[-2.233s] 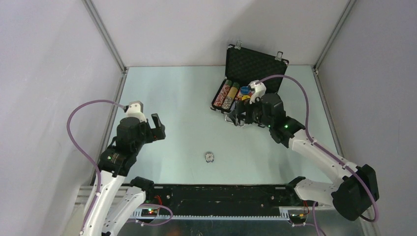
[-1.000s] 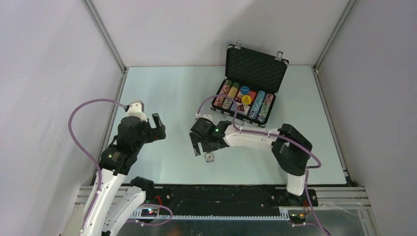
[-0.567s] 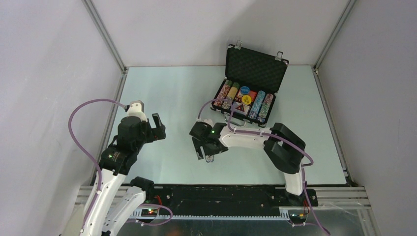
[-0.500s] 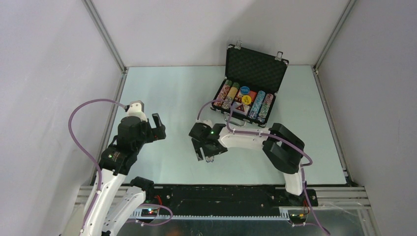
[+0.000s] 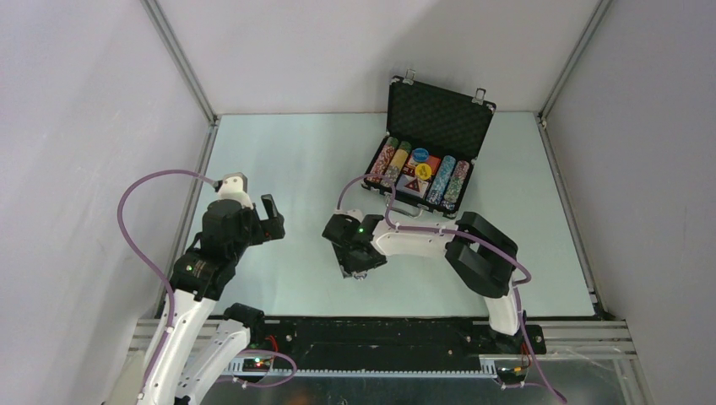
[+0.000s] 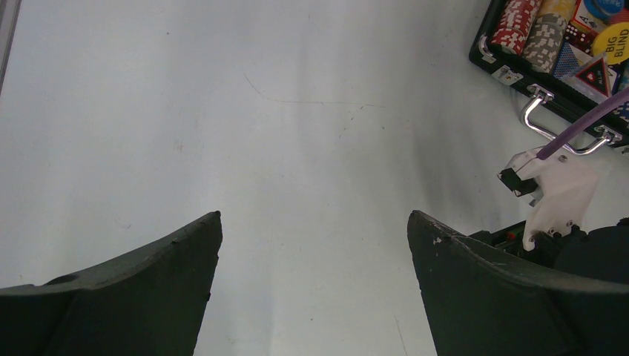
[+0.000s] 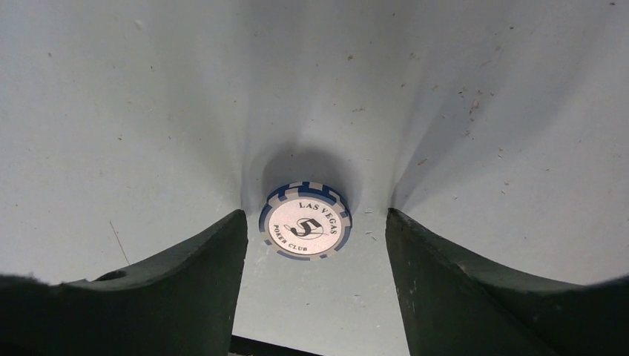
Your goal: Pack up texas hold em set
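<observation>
A blue-and-white poker chip (image 7: 305,220) lies flat on the table, on its own. My right gripper (image 7: 315,215) hangs low over it, open, one finger on each side with a gap between each and the chip. In the top view the right gripper (image 5: 355,265) hides the chip. The black briefcase (image 5: 441,111) stands open at the back right, holding rows of chips (image 5: 388,162), a yellow disc (image 5: 423,171) and a blue disc (image 5: 420,155). My left gripper (image 5: 272,221) is open and empty at the left, above bare table (image 6: 315,215).
The briefcase's silver handle (image 6: 561,127) faces the arms, with the right arm's purple cable (image 6: 586,119) running over it. Grey walls and metal frame posts (image 5: 181,63) enclose the table on three sides.
My right arm swung from the briefcase to the loose chip near the table's middle and came down over it. Its jaws have narrowed around the chip. The left arm has not moved.
</observation>
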{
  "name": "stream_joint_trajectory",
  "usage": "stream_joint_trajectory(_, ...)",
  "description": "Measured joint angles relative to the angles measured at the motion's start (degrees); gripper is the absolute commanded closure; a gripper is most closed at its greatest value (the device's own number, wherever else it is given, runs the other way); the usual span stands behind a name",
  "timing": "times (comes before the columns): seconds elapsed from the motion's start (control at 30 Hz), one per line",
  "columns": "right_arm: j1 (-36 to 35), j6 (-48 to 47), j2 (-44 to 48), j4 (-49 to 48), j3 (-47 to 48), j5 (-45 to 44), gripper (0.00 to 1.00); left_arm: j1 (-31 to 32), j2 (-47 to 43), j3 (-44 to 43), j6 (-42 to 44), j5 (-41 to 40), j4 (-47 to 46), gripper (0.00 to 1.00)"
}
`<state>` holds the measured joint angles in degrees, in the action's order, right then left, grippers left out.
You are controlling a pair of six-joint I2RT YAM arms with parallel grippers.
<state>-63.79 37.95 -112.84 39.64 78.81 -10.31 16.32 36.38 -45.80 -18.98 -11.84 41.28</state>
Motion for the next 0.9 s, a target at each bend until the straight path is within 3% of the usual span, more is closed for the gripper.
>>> stream_joint_trajectory(0.9,-1.6,0.0,-1.1,0.9,1.3,-0.8,0.53,0.0,0.0,0.0,0.0,0.0,0.0,0.00)
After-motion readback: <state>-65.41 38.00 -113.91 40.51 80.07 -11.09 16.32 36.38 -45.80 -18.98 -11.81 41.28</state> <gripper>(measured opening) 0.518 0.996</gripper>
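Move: Down by the near side of the table, the last poker chip lies almost between the right hand's fingers: about 1 cm back, 1 cm to the left and 1 cm below. The open case's handle stands some 17 cm ahead and 12 cm to the right of this hand, and the case's middle roughly 29 cm ahead and 14 cm right. From the left hand, the chip is about 5 cm back, 20 cm right and 19 cm down. Closing steadily around the chip, the right hand narrows its fingers from about three quarters open to half open, pointing down all the while. After a brief hover it eases about 1 cm back and to the left at the same height, centring over the chip until both fingertips come up against its opposite edges. ##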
